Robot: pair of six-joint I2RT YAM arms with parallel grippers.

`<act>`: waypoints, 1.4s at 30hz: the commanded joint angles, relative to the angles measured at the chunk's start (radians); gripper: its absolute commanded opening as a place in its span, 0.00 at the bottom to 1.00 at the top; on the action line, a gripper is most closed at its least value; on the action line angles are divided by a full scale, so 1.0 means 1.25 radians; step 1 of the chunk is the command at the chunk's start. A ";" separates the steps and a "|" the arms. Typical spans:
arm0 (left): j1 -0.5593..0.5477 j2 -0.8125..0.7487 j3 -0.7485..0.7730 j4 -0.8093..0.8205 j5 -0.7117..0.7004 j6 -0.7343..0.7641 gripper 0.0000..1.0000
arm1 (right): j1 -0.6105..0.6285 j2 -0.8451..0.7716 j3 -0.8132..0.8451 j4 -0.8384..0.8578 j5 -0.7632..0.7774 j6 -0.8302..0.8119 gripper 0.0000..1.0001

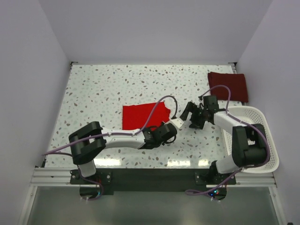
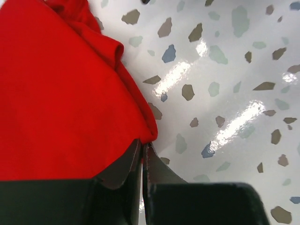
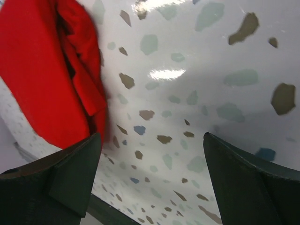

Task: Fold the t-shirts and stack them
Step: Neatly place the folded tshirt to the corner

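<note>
The bright red t-shirt [image 1: 143, 116] lies partly folded on the speckled table, a little left of centre. My left gripper [image 1: 162, 128] is at the shirt's near right corner. In the left wrist view it [image 2: 142, 143] is shut on the edge of the red cloth [image 2: 61, 93]. My right gripper [image 1: 191, 115] hovers open just right of the shirt. Its fingers [image 3: 70, 183] stand wide apart over bare table, and the red shirt [image 3: 42, 70] is to their left. The dark maroon t-shirt [image 1: 228, 86] lies folded at the back right.
A white slatted basket [image 1: 255, 140] stands at the right edge of the table, beside the right arm. The table [image 1: 93, 89] is walled by white panels at the back and both sides. Purple cables loop off both arms.
</note>
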 commanded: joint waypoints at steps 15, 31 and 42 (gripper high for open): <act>0.005 -0.107 -0.038 0.107 0.020 -0.046 0.06 | 0.198 0.279 0.106 0.314 -0.110 0.217 0.85; 0.006 -0.130 -0.026 0.136 0.079 -0.059 0.24 | 0.229 0.282 0.203 0.123 -0.016 0.045 0.00; 0.239 -0.264 0.235 -0.233 0.197 -0.074 0.84 | 0.215 0.272 0.438 -0.202 0.131 -0.310 0.00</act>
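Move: The red t-shirt's far-right corner lies about 13 cm left of the right hand, 3 cm ahead and 2 cm below it; the shirt's middle is some 20 cm left and 2 cm back. The dark red folded shirt is about 19 cm right and 13 cm ahead. The left hand already pinches the red shirt's near-right corner, with its far-right corner about 9 cm ahead and 4 cm left, slightly below. Right hand sweeps 14 cm left, pinches the t-shirt's far-right corner; left lets go, rises about 14 cm. ##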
